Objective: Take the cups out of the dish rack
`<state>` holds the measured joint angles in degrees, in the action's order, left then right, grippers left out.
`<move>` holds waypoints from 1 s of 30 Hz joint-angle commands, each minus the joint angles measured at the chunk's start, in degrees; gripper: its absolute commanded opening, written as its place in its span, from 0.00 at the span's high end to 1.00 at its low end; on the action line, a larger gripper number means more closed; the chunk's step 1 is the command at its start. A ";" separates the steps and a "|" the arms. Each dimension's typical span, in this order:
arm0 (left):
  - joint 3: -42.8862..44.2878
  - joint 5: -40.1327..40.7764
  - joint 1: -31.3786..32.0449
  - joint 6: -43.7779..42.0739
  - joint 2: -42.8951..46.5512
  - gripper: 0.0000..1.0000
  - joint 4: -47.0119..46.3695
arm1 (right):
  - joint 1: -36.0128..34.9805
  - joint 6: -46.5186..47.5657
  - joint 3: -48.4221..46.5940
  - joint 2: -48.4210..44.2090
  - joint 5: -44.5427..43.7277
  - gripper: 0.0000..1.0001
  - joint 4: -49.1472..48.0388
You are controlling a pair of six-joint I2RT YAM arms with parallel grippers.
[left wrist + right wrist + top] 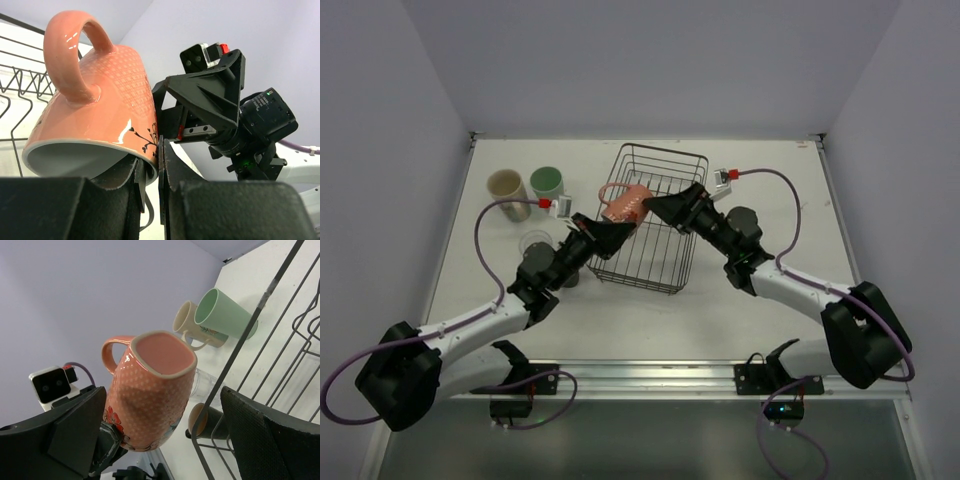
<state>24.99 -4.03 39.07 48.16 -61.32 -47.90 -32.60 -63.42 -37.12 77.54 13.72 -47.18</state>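
A salmon-pink handled mug [623,203] hangs tilted over the left edge of the dark wire dish rack [665,170]. My left gripper [623,229] is shut on its rim: in the left wrist view one finger is inside the mug [95,100] and the other outside, at the left gripper [151,160]. My right gripper [658,206] stands wide open, its fingers [265,435] apart on either side of the mug [152,390] without touching it. On the table left of the rack lie a mint-green tumbler [548,184], a cream mug [508,190], a clear glass [535,243] and a small black mug [205,422].
The rack's wire rim [260,325] runs close past my right finger. The unloaded cups crowd the table's left part, between the rack and the left wall. My right wrist camera and gripper body [225,100] sit to the right of the mug in the left wrist view.
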 commanded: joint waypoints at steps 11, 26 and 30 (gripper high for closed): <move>15.16 -5.19 -0.05 -13.78 5.23 1.00 24.40 | 9.56 3.65 4.96 -10.82 6.58 0.01 3.48; 41.27 -19.43 -0.05 -25.83 9.64 1.00 83.73 | 12.47 28.96 -6.91 -21.11 -1.49 0.01 47.00; 42.76 -20.14 0.04 -26.28 9.91 1.00 95.59 | 12.56 29.32 -7.35 -21.38 -0.97 0.01 49.02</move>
<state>64.03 -20.36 39.07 24.47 -52.21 35.83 -20.40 -38.02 -42.09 57.06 14.02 -3.84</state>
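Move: The left fingers already grip the pink mug by its rim, and its exact set-down spot can't be told. Of the cups standing out on the table, the black mug is nearest, some 14 cm left of the left hand and 3 cm back; the glass is about 20 cm left and 3 cm ahead, the green cup 18 cm left and 15 cm ahead, all roughly 20 cm below. From the open right hand, the pink mug lies about 6 cm left, level with it. Back and a little left, some 10 cm in all, the left hand carries the gripped pink mug away from the right hand towards the rack's near-left end, dipping slightly first, then rising before it starts down again; its wrist rolls about 35 degrees with the left side up, so the fingers tip downward. The right hand, already wide open, withdraws about 11 cm to the right, its fingers dipping too. ##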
